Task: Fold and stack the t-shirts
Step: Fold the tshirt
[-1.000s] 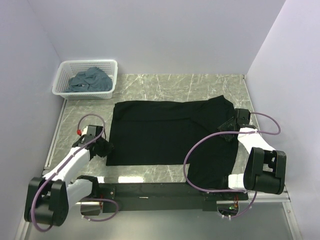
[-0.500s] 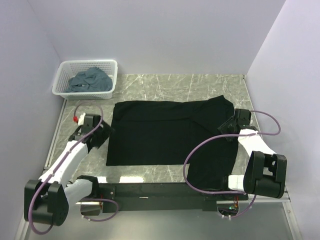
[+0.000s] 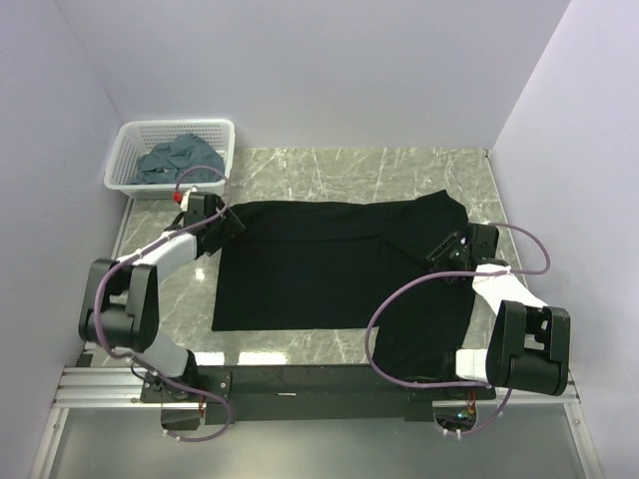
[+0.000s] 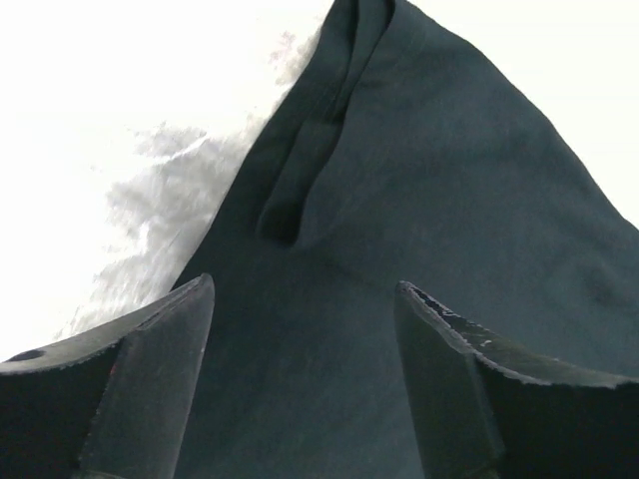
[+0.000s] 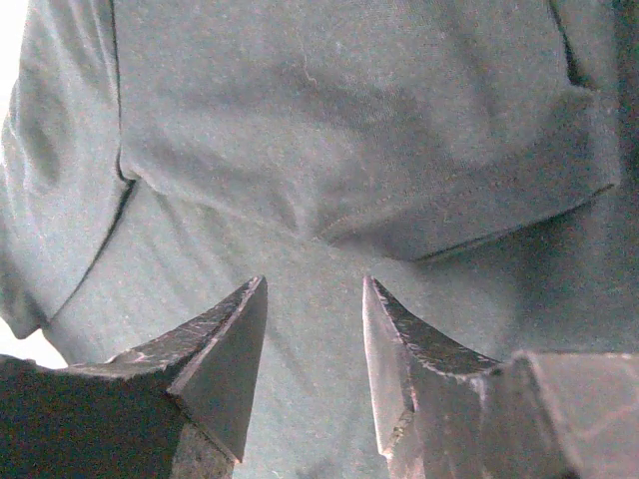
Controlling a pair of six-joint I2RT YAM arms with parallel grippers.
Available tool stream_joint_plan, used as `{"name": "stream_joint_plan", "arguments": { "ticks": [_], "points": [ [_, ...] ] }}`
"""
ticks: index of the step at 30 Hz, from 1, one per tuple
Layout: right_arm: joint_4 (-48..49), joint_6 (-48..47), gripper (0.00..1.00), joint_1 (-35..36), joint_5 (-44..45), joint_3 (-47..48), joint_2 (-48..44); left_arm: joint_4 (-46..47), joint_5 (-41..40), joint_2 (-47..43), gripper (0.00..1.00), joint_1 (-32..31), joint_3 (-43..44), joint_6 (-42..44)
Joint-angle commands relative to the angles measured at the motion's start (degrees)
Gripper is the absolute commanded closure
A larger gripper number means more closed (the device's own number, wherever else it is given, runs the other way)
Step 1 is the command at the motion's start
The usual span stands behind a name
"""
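A large black t-shirt (image 3: 319, 264) lies spread flat on the marble table, its right part running down toward the near edge (image 3: 429, 329). My left gripper (image 3: 232, 222) is at the shirt's far left corner, open, with dark cloth (image 4: 449, 200) under the fingers and nothing between them (image 4: 305, 299). Over the right sleeve area hovers my right gripper (image 3: 441, 249), jaws apart above a sleeve hem (image 5: 469, 220), nothing pinched (image 5: 315, 284). Slate blue-grey t-shirts (image 3: 180, 160) lie crumpled in the basket.
A white lattice basket (image 3: 175, 127) stands at the far left corner of the table. Bare marble (image 3: 399, 170) shows behind the shirt and along its left side (image 3: 170, 289). Lilac walls close in on the left, back and right.
My left arm swung from the shirt's near left edge up to its far left corner and its jaws opened. My right gripper shifted slightly left and opened a little wider.
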Motion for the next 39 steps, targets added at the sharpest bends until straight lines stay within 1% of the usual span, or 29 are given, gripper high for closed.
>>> {"name": "stream_joint_plan", "arguments": {
  "ticks": [1,4,7,12,14,17,20,25,26,33,39],
  "points": [
    [2.7,0.1,0.5,0.2,1.6,-0.3,-0.5,3.4,0.2,3.4,0.23,-0.2,4.1,1.5],
    [-0.8,0.2,0.52,0.2,6.0,0.7,0.1,2.5,0.1,5.4,0.26,-0.2,7.0,3.1],
    [-3.3,0.4,0.51,0.2,8.9,0.8,-0.1,0.2,-0.6,7.5,0.26,-0.2,9.9,6.0],
    [1.4,0.4,0.47,0.2,6.3,0.2,1.1,-1.8,0.7,8.5,0.25,-0.2,11.9,7.8],
    [4.3,1.3,0.46,0.3,4.7,0.0,1.7,-2.7,1.4,7.7,0.25,-0.2,11.8,7.6],
    [6.2,1.8,0.43,0.3,3.8,0.3,3.8,-4.2,2.5,5.5,0.24,-0.2,11.1,7.8],
    [7.7,1.7,0.43,0.3,3.0,0.5,5.3,-5.6,1.9,2.0,0.24,-0.2,9.8,9.4],
    [9.3,2.8,0.43,0.4,0.3,0.4,6.3,-4.6,-2.8,-4.2,0.25,-0.2,5.2,12.9],
    [10.8,3.0,0.43,0.4,0.0,0.6,6.6,-4.3,-3.4,-4.7,0.25,-0.2,4.7,13.2],
    [12.1,4.3,0.44,1.7,-0.2,6.1,8.2,-4.7,-3.9,-5.3,0.24,-0.3,5.9,13.4],
    [13.4,6.0,0.44,3.2,1.0,13.6,15.4,-4.4,-3.1,-5.5,0.25,-0.3,5.8,13.1]
  ]
}}
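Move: From the left hand the black t-shirt's far-left corner lies about 5 cm ahead, 2 cm to the right and 6 cm below. The basket with the blue shirt stands some 14 cm ahead and 11 cm to the left of that hand. The t-shirt's far-right corner is about 13 cm straight ahead of the right hand, 4 cm below. The near edge of the folded flap lies only some 3 cm ahead of the right hand and about 1 cm to its right. Forward about 4 cm over the t-shirt's far-left corner area, then back some 3 cm while rising 4 to 5 cm off the cloth, the left hand stays wide open and rolls roughly 10 degrees, left side up. The half-open right hand first sinks about 2 cm with a small drift to its right, then sweeps 6 cm or so forward over the flap, rising again, towards the far-right corner. Neither hand grips cloth. ##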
